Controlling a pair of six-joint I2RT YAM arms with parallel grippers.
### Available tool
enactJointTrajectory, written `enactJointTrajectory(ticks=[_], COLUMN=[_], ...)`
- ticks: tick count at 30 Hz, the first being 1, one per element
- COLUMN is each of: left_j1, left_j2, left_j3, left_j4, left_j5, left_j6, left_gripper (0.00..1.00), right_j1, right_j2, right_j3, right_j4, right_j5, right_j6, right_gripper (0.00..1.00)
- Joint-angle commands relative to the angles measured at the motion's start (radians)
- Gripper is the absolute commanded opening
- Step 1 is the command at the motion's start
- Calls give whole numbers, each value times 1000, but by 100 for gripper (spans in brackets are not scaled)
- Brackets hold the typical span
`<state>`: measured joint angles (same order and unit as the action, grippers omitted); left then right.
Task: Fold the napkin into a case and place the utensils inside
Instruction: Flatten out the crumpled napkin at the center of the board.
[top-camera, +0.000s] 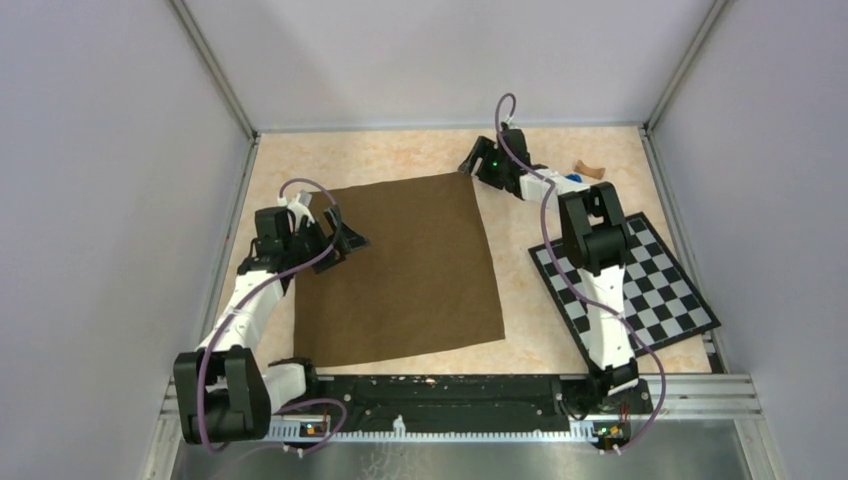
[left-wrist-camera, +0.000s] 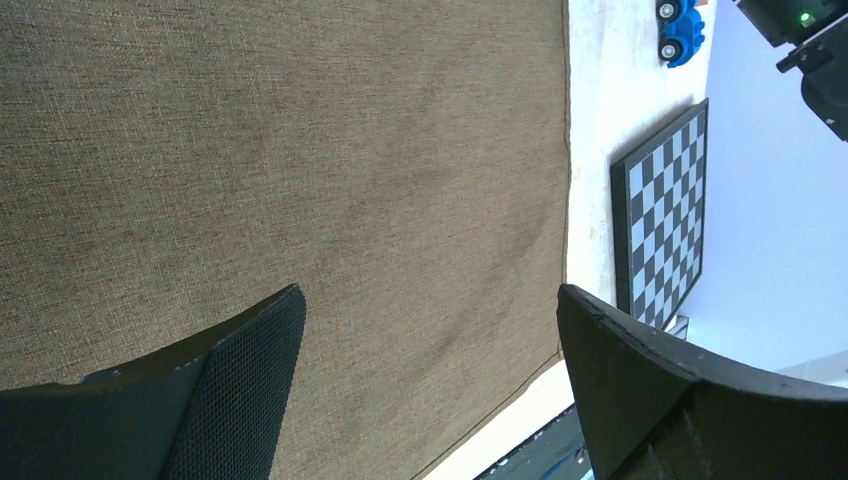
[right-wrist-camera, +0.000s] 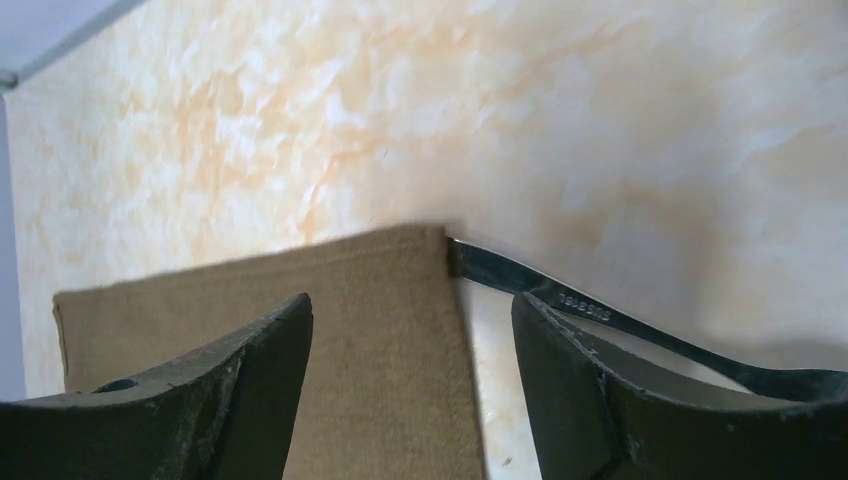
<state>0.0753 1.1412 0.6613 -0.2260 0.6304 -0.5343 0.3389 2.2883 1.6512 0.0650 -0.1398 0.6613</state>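
Note:
The dark brown napkin (top-camera: 400, 270) lies flat and unfolded in the middle of the table. My left gripper (top-camera: 345, 232) hovers open over its left edge; in the left wrist view the cloth (left-wrist-camera: 300, 150) fills the gap between the wide-apart fingers of that gripper (left-wrist-camera: 430, 295). My right gripper (top-camera: 472, 165) is open at the napkin's far right corner (right-wrist-camera: 380, 330), fingers astride the corner edge (right-wrist-camera: 412, 300). A slim dark metal utensil (right-wrist-camera: 600, 312) lies on the table touching that corner; I cannot tell whether it is knife or fork. A curved tan block shows beyond the right arm.
A black-and-white checkered board (top-camera: 625, 285) lies at the right, under the right arm, also seen in the left wrist view (left-wrist-camera: 665, 210). A blue toy car (left-wrist-camera: 680, 35) sits behind it near the back. Walls close in the table on three sides.

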Motion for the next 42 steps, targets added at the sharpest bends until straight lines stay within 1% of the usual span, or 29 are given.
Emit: enactJointTrajectory(ticks=[1,7,10,13,15,16,19,21,23,25,29,34,37,39,42], left_j1=[-1,0,0,11,23,27,36,41,44,43,46,49,50,50,45], left_j2=[-22,15,65,152,212,235,307,353,386,407,467,551,624,673,642], left_j3=[17,37,43,68,93,104,128,146,149,150,182,227,295,359,408], left_j4=[22,46,85,95,104,120,160,160,178,199,217,251,239,195,164], left_j5=[-5,-53,-93,-159,-173,-171,-198,-217,-237,-258,-277,-276,-271,-278,-282], left_j6=[-15,-25,-48,-74,-97,-110,-149,-166,-178,-182,-186,-208,-193,-168,-121], left_gripper=[99,99,99,99,99,99,99,99,99,99,99,99,99,99,99], right_j1=[-46,-77,-69,-43,3,29,105,128,135,137,126,106,84,81,89], right_j2=[46,79,12,-72,-147,-176,-226,-246,-265,-251,-159,-52,3,25,1], right_j3=[75,190,160,132,60,0,-95,-158,-225,-245,-184,-63,25,85,139], right_j4=[25,-9,-49,-228,-277,-281,-286,-249,-168,-122,-107,-151,-186,-237,-310], right_j5=[80,-47,-97,-93,-81,-81,-89,-121,-145,-159,-171,-132,-132,-126,-116], right_j6=[28,-39,-59,-109,-150,-176,-218,-194,-162,-148,-140,-163,-173,-197,-237], right_gripper=[72,72,72,74,74,74,73,72,72,72,72,72,71,71,71])
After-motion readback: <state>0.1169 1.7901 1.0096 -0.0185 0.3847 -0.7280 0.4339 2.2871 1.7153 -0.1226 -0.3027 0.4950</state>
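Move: The left hand hangs open about 10 cm above the flattened napkin, whose middle is some 8 cm to its right and about level with it; the far left corner is roughly 20 cm ahead and 14 cm left. The right hand is low at the far right corner, about 2 cm ahead, 1 cm left and 2 cm below; the fork lies some 7 cm right and 1 cm back, the knife about 11 cm right and 3 cm ahead. The right hand, fingers kept parted, edges about 4 cm forward and to the right by the fork, sweeps back some 18 cm and left over the napkin while turning about 20 degrees counter-clockwise, then comes down on the cloth and pushes forward about 8 cm. The left hand, wide open, goes forward, down 8 cm and somewhat left onto the napkin's far left part, tipping down and turning counter-clockwise, then presses and drags the cloth forward alongside the right, about 7 cm. ##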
